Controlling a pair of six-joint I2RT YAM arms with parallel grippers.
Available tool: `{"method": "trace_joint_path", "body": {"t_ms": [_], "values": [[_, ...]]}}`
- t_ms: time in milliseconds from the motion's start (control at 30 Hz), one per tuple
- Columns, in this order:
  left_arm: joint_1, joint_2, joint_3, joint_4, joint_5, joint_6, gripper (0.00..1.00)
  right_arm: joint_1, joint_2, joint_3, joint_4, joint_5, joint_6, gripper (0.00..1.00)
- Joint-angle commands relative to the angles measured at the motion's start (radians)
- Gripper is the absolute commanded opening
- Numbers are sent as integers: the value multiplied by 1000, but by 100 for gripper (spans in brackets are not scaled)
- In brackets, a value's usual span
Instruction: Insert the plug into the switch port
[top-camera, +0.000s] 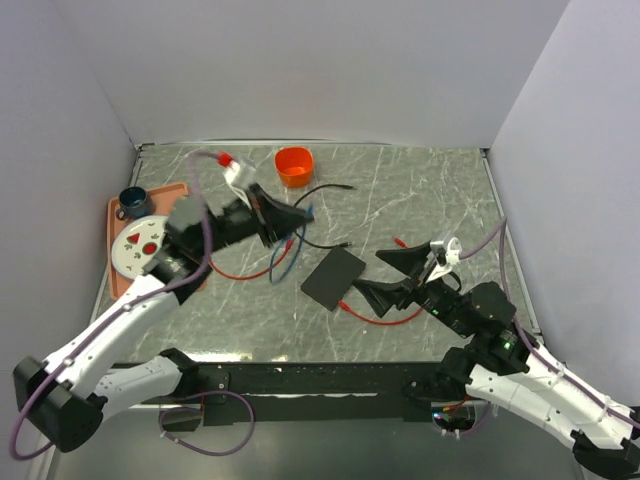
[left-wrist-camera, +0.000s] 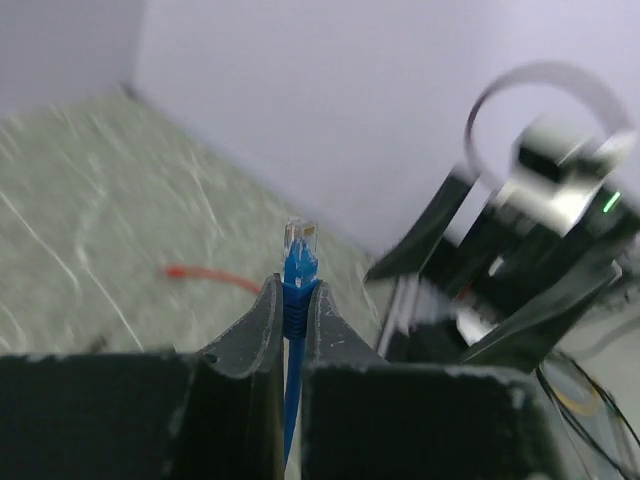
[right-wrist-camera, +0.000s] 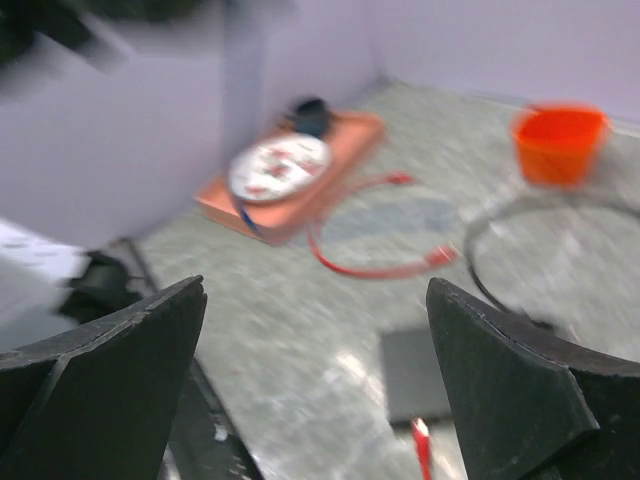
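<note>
My left gripper (top-camera: 297, 217) is shut on the blue cable just behind its clear plug (left-wrist-camera: 299, 240). In the left wrist view the plug sticks out past the closed fingertips of the left gripper (left-wrist-camera: 296, 287), held above the table. The flat black switch box (top-camera: 333, 277) lies mid-table, right of and below the plug. Its port does not show. My right gripper (top-camera: 383, 273) stands wide open high above the table, holding nothing. The right wrist view is blurred, with the box (right-wrist-camera: 420, 375) low between the spread fingers of the right gripper (right-wrist-camera: 316, 292).
An orange cup (top-camera: 294, 165) stands at the back centre. An orange tray (top-camera: 118, 215) at the left edge holds a white plate (top-camera: 138, 246) and a dark mug (top-camera: 133, 203). Red cables (top-camera: 385, 319) and a black cable (top-camera: 325, 188) lie around the box. Walls enclose three sides.
</note>
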Motion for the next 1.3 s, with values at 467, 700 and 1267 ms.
{"method": "trace_joint_path", "body": {"t_ms": [467, 700, 1267], "values": [[-241, -17, -193, 327, 134, -83, 1, -4, 201, 8, 285, -276, 74, 97], [-271, -17, -190, 307, 90, -74, 1, -4, 261, 14, 420, -371, 123, 90], [-283, -46, -169, 244, 38, -53, 65, -4, 261, 24, 376, -250, 138, 0]]}}
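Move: The blue plug is held in the left fingers, its clear end sticking out past their tips. From the right hand it is about 6 cm ahead, 13 cm left and 9 cm higher; the open right fingers thus lie some 6 cm back, 13 cm right and 9 cm below the left hand. On the table, nearly 30 cm below the right hand, the switch sits about 17 cm ahead and 4 left, and the red plug 10 ahead and 2 left. The blue plug is handed over in the air: the left hand carries it back about 10 cm and some 5 cm right, dipping and partly rising again while turning clockwise. The right hand goes left about 8 cm and a little back, turning counter-clockwise some 25 degrees, and shuts its wide-open fingers on the cable just behind the plug. The left fingers then start to open. ##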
